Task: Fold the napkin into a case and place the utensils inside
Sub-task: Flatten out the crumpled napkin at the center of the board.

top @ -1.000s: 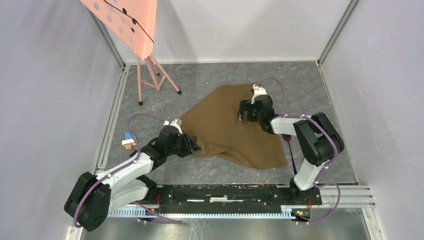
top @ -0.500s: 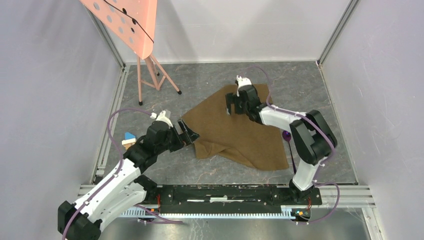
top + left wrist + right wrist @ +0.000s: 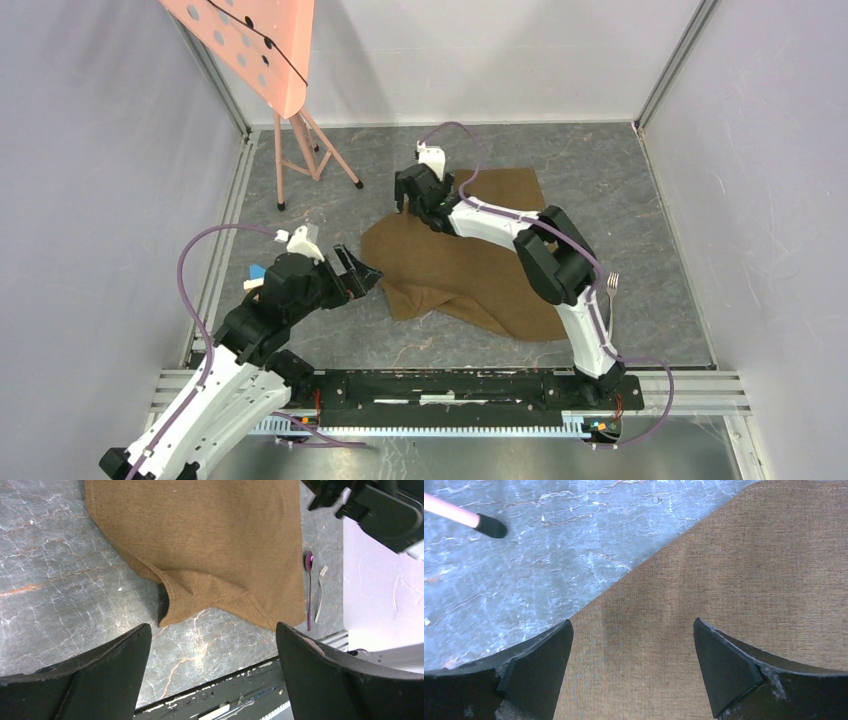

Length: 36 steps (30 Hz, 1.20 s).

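Observation:
The tan-brown napkin [image 3: 470, 265] lies spread on the table, its near-left corner rumpled and turned over [image 3: 200, 592]. My left gripper [image 3: 362, 270] hangs open just left of that corner with nothing between its jaws [image 3: 214, 630]. My right gripper [image 3: 407, 200] is open above the napkin's far-left edge, where cloth [image 3: 724, 570] fills the gap between its fingers [image 3: 632, 630]. The utensils lie by the napkin's right edge: a purple spoon [image 3: 309, 590] and a silvery fork [image 3: 320, 592], the fork [image 3: 611, 285] also showing beside the right arm.
A pink stand [image 3: 300, 150] carrying a pink perforated board [image 3: 250, 45] stands at the far left, one black-tipped leg [image 3: 491, 526] close to my right gripper. A small blue-and-wood block [image 3: 256, 277] sits behind the left arm. Metal rails edge the table.
My left gripper opened, let go of the napkin's near-left corner and drew back to the left. My right gripper travelled left across the napkin to its far-left edge.

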{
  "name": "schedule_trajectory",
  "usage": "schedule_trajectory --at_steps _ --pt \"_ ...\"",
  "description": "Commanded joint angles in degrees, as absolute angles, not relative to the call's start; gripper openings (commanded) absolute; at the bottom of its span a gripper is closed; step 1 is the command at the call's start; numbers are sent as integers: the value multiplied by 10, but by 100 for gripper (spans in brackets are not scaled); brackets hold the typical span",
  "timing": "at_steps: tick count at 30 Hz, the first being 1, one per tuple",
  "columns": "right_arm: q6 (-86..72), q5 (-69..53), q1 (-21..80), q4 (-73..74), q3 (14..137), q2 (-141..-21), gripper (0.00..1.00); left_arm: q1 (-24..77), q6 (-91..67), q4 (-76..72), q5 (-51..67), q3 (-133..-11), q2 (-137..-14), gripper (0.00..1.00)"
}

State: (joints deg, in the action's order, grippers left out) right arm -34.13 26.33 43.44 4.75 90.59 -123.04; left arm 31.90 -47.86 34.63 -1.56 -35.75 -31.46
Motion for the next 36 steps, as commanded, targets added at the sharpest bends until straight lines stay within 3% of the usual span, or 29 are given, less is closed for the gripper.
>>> schedule_trajectory --at_steps 1,13,18,21,23,25,28,36 --pt "-363 356 444 104 979 -1284 95 318 -476 357 19 -352 -289 100" --pt "-317 368 455 106 1065 -1380 74 319 -459 372 12 -367 -268 100" --pt "-294 333 456 86 1061 -1374 37 318 -452 377 2 -377 -273 100" --pt "-279 285 455 63 1045 -1337 20 318 -448 384 -25 -385 -277 100" --pt "-266 237 454 22 1008 -1291 7 318 -445 388 -38 -390 -281 100" --pt "-259 161 448 -41 944 -1225 0 318 -441 396 -55 -397 -285 100" --pt "-267 55 437 -159 798 -1118 0 318 -436 404 -76 -407 -287 100" --pt "-268 -45 425 -369 394 -902 3 318 -451 381 -73 -399 -311 100"
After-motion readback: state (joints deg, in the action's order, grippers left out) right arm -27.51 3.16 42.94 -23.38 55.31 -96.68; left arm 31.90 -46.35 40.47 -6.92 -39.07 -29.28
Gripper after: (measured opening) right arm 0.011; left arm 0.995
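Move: Under the open right hand runs the napkin's far-left edge; the stretch to pinch lies about 2 cm ahead, 1 cm left and 6 cm below. From that hand, the napkin's middle is roughly 14 cm back and 8 cm right, its folded near flap some 24 cm straight back, and the easel foot level with it, about 14 cm left. The left hand has that edge some 27 cm ahead, 10 cm right and 16 cm below. Sinking about 5 cm and reaching 2 cm forward, the open right hand closes on the napkin's far-left edge and pinches it. It then pulls the cloth back and up together, roughly 12 cm each way and slightly right, speeding up while turning some 25 degrees counter-clockwise with its left side rising. The left hand, empty and open, ends about 2 cm farther left. ##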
